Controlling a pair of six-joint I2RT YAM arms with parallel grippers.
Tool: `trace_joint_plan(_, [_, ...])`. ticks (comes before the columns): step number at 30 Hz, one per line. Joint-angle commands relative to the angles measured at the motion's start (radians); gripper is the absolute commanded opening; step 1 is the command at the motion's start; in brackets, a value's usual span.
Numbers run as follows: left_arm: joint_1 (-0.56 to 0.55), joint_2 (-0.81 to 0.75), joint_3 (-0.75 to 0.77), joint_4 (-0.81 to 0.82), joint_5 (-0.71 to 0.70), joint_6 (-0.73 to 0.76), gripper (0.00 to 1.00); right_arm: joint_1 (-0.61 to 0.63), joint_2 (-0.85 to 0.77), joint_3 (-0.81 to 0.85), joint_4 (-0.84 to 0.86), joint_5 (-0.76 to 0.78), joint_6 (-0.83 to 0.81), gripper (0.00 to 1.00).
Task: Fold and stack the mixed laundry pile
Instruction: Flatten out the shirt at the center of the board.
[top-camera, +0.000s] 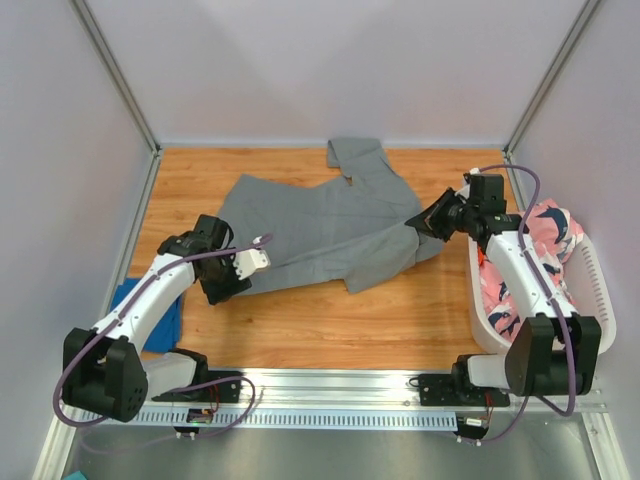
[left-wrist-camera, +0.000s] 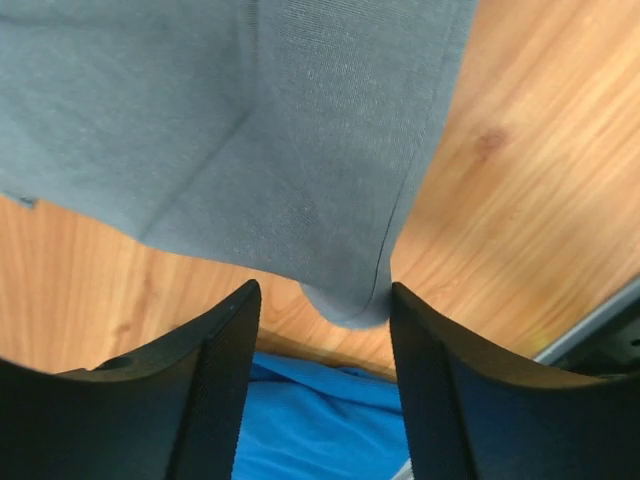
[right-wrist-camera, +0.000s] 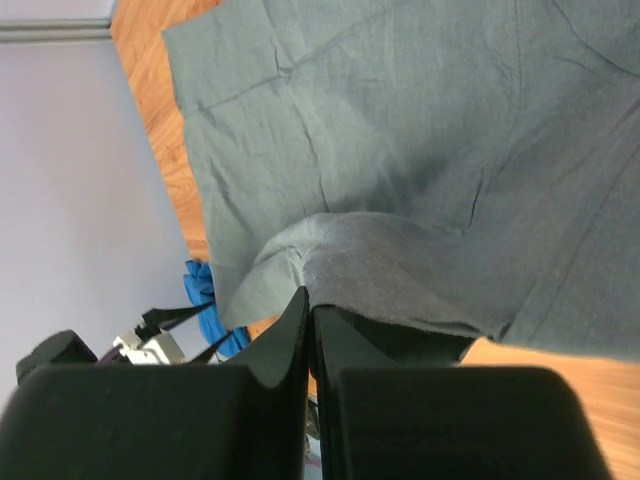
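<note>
The long grey garment (top-camera: 330, 225) lies spread flat across the middle of the wooden table. Its lower left corner (left-wrist-camera: 345, 300) lies loose on the wood just ahead of my left gripper (left-wrist-camera: 322, 305), whose jaws stand open and grip nothing. From above, the left gripper (top-camera: 228, 284) sits at that corner. My right gripper (right-wrist-camera: 310, 295) is shut on a raised fold of the grey garment (right-wrist-camera: 400, 150) at its right edge (top-camera: 420, 224). A bright blue garment (top-camera: 150, 310) lies on the table at its left edge, and its cloth (left-wrist-camera: 310, 420) also shows under the left jaws. The pink patterned garment (top-camera: 548, 235) fills the basket.
A white slotted plastic basket (top-camera: 592, 290) stands at the right, beside the right arm. Bare wood (top-camera: 400, 320) runs in front of the grey garment. Pale walls close in the back and sides, and a metal rail (top-camera: 340, 385) runs along the near edge.
</note>
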Motion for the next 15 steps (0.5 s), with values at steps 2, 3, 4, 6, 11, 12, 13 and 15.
trace_joint_plan(2, [-0.016, -0.007, -0.003, -0.048, 0.086, -0.013, 0.64, -0.005, 0.065, 0.054, 0.116, 0.017, 0.071, 0.0])
trace_joint_plan(3, [-0.028, 0.0, -0.021, -0.039, 0.064, -0.042, 0.64, -0.005, 0.079, 0.068, 0.122, 0.034, 0.08, 0.0])
trace_joint_plan(4, [-0.056, 0.006, -0.037, 0.008, 0.032, -0.062, 0.64, -0.004, 0.103, 0.077, 0.127, 0.064, 0.083, 0.0])
trace_joint_plan(6, [-0.071, 0.034, -0.092, 0.058, -0.055, -0.082, 0.64, -0.004, 0.134, 0.101, 0.132, 0.074, 0.091, 0.0])
trace_joint_plan(11, [-0.073, 0.046, -0.184, 0.16, -0.131, -0.116, 0.63, -0.005, 0.17, 0.112, 0.145, 0.063, 0.105, 0.0])
trace_joint_plan(12, [-0.073, 0.037, -0.198, 0.182, -0.193, -0.114, 0.63, -0.005, 0.17, 0.112, 0.145, 0.068, 0.103, 0.0])
trace_joint_plan(13, [-0.073, 0.033, -0.211, 0.228, -0.215, -0.119, 0.63, -0.005, 0.168, 0.112, 0.144, 0.072, 0.102, 0.0])
trace_joint_plan(15, [-0.073, 0.022, -0.228, 0.277, -0.264, -0.13, 0.58, -0.004, 0.165, 0.112, 0.145, 0.074, 0.103, 0.0])
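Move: Below and slightly behind the open left gripper lies the shirt's near-left corner, about 3 cm back, 1 cm left and 7 cm down; the blue cloth is some 17 cm left, 3 cm back and 7 cm below. The shut right gripper already holds part of the shirt: the shirt's middle is roughly 10 cm ahead, 18 cm left and 17 cm below, its far sleeve about 27 cm ahead, 9 cm left and 18 cm below. Sinking about 6 cm onto the shirt's near-left corner, the left hand also backs up some 3 cm, then shifts left and tilts roughly 10 degrees, its fingers staying open on either side of the corner. The right hand keeps its pinch and carries the lifted part about 5 cm forward, sinking slightly, then slows to a stop. ##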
